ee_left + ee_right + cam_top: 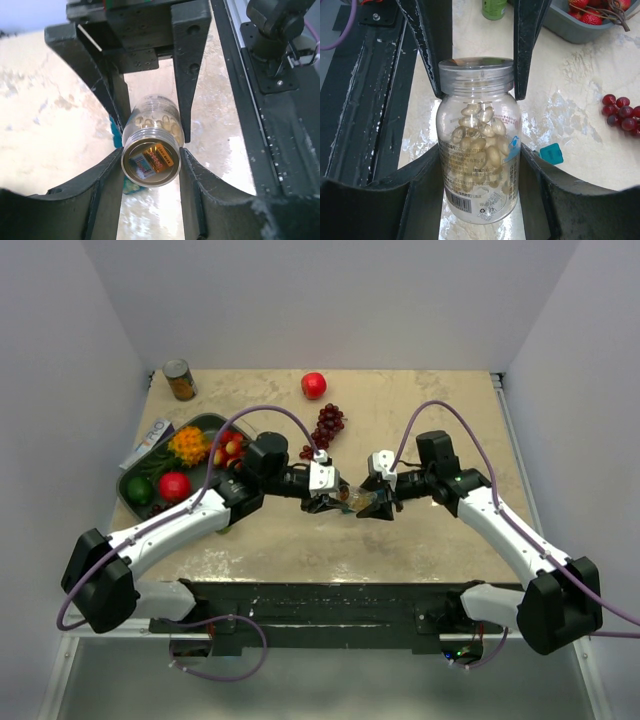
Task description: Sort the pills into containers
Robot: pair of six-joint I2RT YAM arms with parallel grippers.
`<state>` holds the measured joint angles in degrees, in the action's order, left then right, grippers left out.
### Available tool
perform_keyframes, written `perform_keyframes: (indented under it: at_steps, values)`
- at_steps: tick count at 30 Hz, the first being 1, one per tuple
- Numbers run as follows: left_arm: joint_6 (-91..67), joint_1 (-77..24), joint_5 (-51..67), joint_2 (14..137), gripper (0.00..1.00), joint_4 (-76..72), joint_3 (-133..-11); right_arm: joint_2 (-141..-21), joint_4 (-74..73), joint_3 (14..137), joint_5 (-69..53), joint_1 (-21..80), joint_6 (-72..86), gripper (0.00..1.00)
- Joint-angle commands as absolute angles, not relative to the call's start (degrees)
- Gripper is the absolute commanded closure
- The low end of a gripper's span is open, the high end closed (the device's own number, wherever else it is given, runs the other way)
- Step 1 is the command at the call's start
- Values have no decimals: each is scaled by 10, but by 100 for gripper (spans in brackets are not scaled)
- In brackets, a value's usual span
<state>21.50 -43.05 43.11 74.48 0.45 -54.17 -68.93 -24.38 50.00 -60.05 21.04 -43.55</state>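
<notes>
A clear pill bottle point(479, 145) full of pale capsules hangs lying on its side between my two grippers above the table's middle point(361, 502). My right gripper point(480, 152) is shut on the bottle's body. My left gripper point(151, 156) comes from the opposite side, and its fingers point(436, 60) press both sides of the clear cap point(151, 162). Only small teal-blue parts of the containers show on the table below the bottle point(551, 153), point(131, 187). In the top view my left gripper point(338, 502) and right gripper point(376, 505) meet tip to tip.
A dark green tray point(213, 421) of fruit lies at the left, with a small green bottle point(494, 7) near it. Red grapes point(328, 425), a red apple point(314, 385) and a tin can point(180, 380) lie further back. The black base rail point(365, 100) runs along the near edge.
</notes>
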Motion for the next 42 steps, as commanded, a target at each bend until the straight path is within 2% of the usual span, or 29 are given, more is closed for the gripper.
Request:
perform_keyframes:
  at_steps: [1, 8, 11, 12, 15, 16, 19, 21, 28, 32, 39, 42]
  values:
    - [389, -440, 542, 762, 100, -21, -575, -684, -245, 510, -606, 200, -408, 100]
    - [312, -439, 519, 759, 100, -63, -565, -684, -245, 510, -606, 200, -410, 100]
    - [262, -439, 481, 750, 100, -69, -558, -683, -245, 509, -610, 200, -410, 92]
    - [236, -439, 460, 749, 100, -67, -556, -682, -250, 509, -613, 200, -415, 81]
    - [201, -439, 430, 746, 100, -48, -556, -681, -257, 508, -619, 200, -424, 57]
    - [196, -438, 425, 747, 100, -42, -557, -681, -259, 508, -620, 200, -427, 34]
    - [170, -434, 407, 743, 100, -26, -548, -680, -265, 509, -622, 200, -434, 10]
    - [157, -432, 396, 735, 100, -22, -535, -681, -265, 509, -621, 200, -434, 2]
    - [118, -409, 363, 712, 100, 23, -506, -678, -265, 511, -612, 192, -431, 1]
    - [45, -373, 295, 695, 100, 58, -482, -664, -270, 517, -598, 164, -432, 1]
    - [-89, -293, 48, 701, 100, 127, -453, -652, -261, 515, -588, 125, -421, 1]
    - [-107, -272, -17, 707, 100, 127, -442, -654, -253, 512, -582, 125, -414, 1]
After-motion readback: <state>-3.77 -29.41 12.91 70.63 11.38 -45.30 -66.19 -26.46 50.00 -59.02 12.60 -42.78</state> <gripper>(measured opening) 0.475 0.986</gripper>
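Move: The capped pill bottle is already held by both hands, its middle about 2 cm right of and 2 cm below the left hand. Bare table for it lies some 16 cm left, 7 cm ahead and 19 cm below; the green jar is about 26 cm left and 1 cm back, 17 cm below. From the left hand the teal pill organizer is roughly 9 cm right, 6 cm ahead, 17 cm below; from the right hand, 3 cm right, 5 cm ahead, 14 cm below. The pill bottle stays nearly still in both grips at first, with only a slight twist of the left wrist. Then the right fingers open wide and let go, and that hand backs off about 4 cm right and a little forward, over the organizer. The left hand keeps its pinch on the cap end and speeds away left, down and forward, some 18 cm in all, swinging about 50 degrees counter-clockwise and tipping. ##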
